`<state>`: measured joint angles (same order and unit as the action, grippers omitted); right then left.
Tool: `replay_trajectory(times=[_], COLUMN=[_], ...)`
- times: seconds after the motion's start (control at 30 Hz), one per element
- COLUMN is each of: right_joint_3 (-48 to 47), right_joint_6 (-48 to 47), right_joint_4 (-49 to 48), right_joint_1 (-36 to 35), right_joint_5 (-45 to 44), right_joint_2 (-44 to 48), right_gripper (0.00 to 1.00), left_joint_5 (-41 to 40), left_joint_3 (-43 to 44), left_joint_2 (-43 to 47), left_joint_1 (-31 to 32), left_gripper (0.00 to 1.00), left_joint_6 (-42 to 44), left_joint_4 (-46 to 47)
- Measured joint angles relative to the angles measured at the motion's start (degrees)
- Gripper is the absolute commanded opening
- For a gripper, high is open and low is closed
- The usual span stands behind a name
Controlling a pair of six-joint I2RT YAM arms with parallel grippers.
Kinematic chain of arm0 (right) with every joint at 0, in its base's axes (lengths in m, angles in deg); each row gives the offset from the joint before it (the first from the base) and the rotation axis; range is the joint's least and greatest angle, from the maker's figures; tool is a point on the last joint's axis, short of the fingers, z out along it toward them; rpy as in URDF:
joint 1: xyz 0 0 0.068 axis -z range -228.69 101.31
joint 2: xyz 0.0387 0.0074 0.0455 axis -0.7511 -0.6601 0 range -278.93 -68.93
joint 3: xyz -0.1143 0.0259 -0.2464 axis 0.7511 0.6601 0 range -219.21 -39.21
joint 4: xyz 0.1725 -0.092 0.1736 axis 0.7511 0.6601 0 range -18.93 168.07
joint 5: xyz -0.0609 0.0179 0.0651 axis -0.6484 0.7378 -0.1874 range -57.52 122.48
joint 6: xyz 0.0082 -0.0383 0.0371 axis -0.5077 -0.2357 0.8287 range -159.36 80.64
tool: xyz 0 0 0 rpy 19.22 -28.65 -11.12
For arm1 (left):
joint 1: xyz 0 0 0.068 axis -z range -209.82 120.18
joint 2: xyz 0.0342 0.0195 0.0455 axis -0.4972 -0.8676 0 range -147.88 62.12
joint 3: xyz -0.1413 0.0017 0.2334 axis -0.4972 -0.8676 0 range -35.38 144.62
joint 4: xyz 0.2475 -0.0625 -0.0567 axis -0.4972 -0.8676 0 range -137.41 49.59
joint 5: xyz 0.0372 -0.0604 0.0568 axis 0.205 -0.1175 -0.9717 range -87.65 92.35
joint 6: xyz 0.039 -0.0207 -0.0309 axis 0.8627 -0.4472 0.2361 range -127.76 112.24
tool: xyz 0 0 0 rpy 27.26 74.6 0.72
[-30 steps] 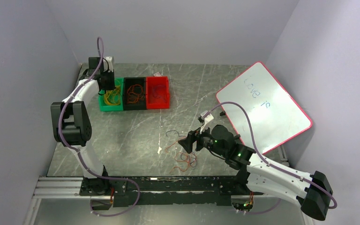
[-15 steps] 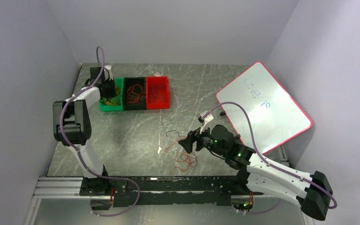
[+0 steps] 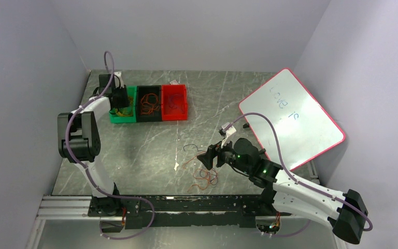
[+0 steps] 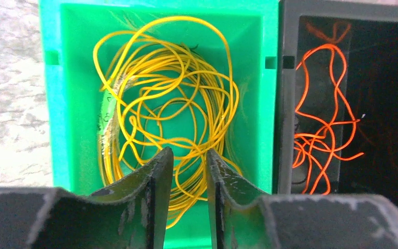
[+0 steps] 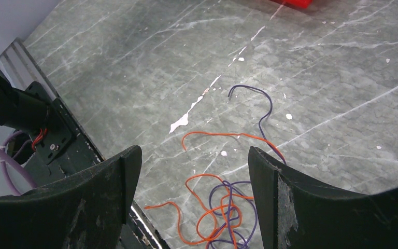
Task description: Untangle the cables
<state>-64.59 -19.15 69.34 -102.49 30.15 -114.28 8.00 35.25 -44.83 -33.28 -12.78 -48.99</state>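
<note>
A heap of yellow cables lies in the green bin. My left gripper hangs just over it, its jaws a narrow gap apart, with the yellow loops showing through the gap and nothing pinched. From above, the left gripper is at the bin's far end. A tangle of orange and dark purple cables lies on the table near the front edge. My right gripper is wide open above this tangle, not touching it. One dark cable trails away from the tangle.
A black bin holding orange cables sits beside the green one, and a red bin follows it. A pink-framed whiteboard lies at the right. The table's front rail is close to the tangle.
My left gripper has come down over the green bin and its jaws have parted from shut. The right arm has not moved.
</note>
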Motion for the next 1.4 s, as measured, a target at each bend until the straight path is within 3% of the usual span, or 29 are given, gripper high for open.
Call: replay_trajectory(times=[0.43, 0.83, 1.03, 1.17, 1.4], right_joint_3=[0.0, -0.48, -2.01, -3.56, -11.37], right_joint_6=[0.07, 1.53, 5.46, 8.17, 7.19], right_joint_4=[-0.04, 2.95, 7.93, 11.54, 18.32], right_joint_1=[0.0, 0.0, 0.0, 0.0, 0.0], right_joint_5=[0.24, -4.26, -12.17, -14.97, -13.86], right_joint_2=[-0.02, 0.57, 0.83, -0.2, -10.29], right_gripper=[0.79, 0.79, 0.79, 0.78, 0.77], left_joint_5=[-3.69, -3.32, 1.68, 6.64, 14.91], left_joint_3=[-0.39, -3.48, -9.49, -14.1, -23.02], left_joint_2=[12.66, 23.56, 33.62, 40.11, 49.53], left_joint_1=[-0.11, -0.24, -0.26, -0.26, -0.22], left_gripper=[0.5, 0.51, 0.53, 0.62, 0.6], left_joint_6=[-1.22, -4.07, -6.58, -7.89, -9.53], left_joint_4=[-2.03, -4.63, -6.32, -7.32, -10.29])
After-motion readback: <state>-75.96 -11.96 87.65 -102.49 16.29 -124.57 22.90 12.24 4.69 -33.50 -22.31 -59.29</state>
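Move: Behind and to the right of the left hand, the orange-and-blue cable tangle lies some 33 cm back, 39 cm right and 5 cm lower. That hand is over the green box, whose middle is about 1 cm to its left and 3 cm below; the black box is roughly 11 cm right and 1 cm ahead. From the right hand the tangle is about 3 cm back, 1 cm right and 15 cm below, with the loose blue end 10 cm ahead and 5 cm left. Leaving the yellow cable in the green box, the left hand opens wider and rises steeply, then swings back and somewhat right towards the tangle, ending about 16 cm back and 14 cm higher, its fingers tipping up. The right hand, fingers still open, starts later: it shifts a few centimetres right and forward, turning clockwise some 15 degrees, then sinks slightly and tips down over the tangle. ##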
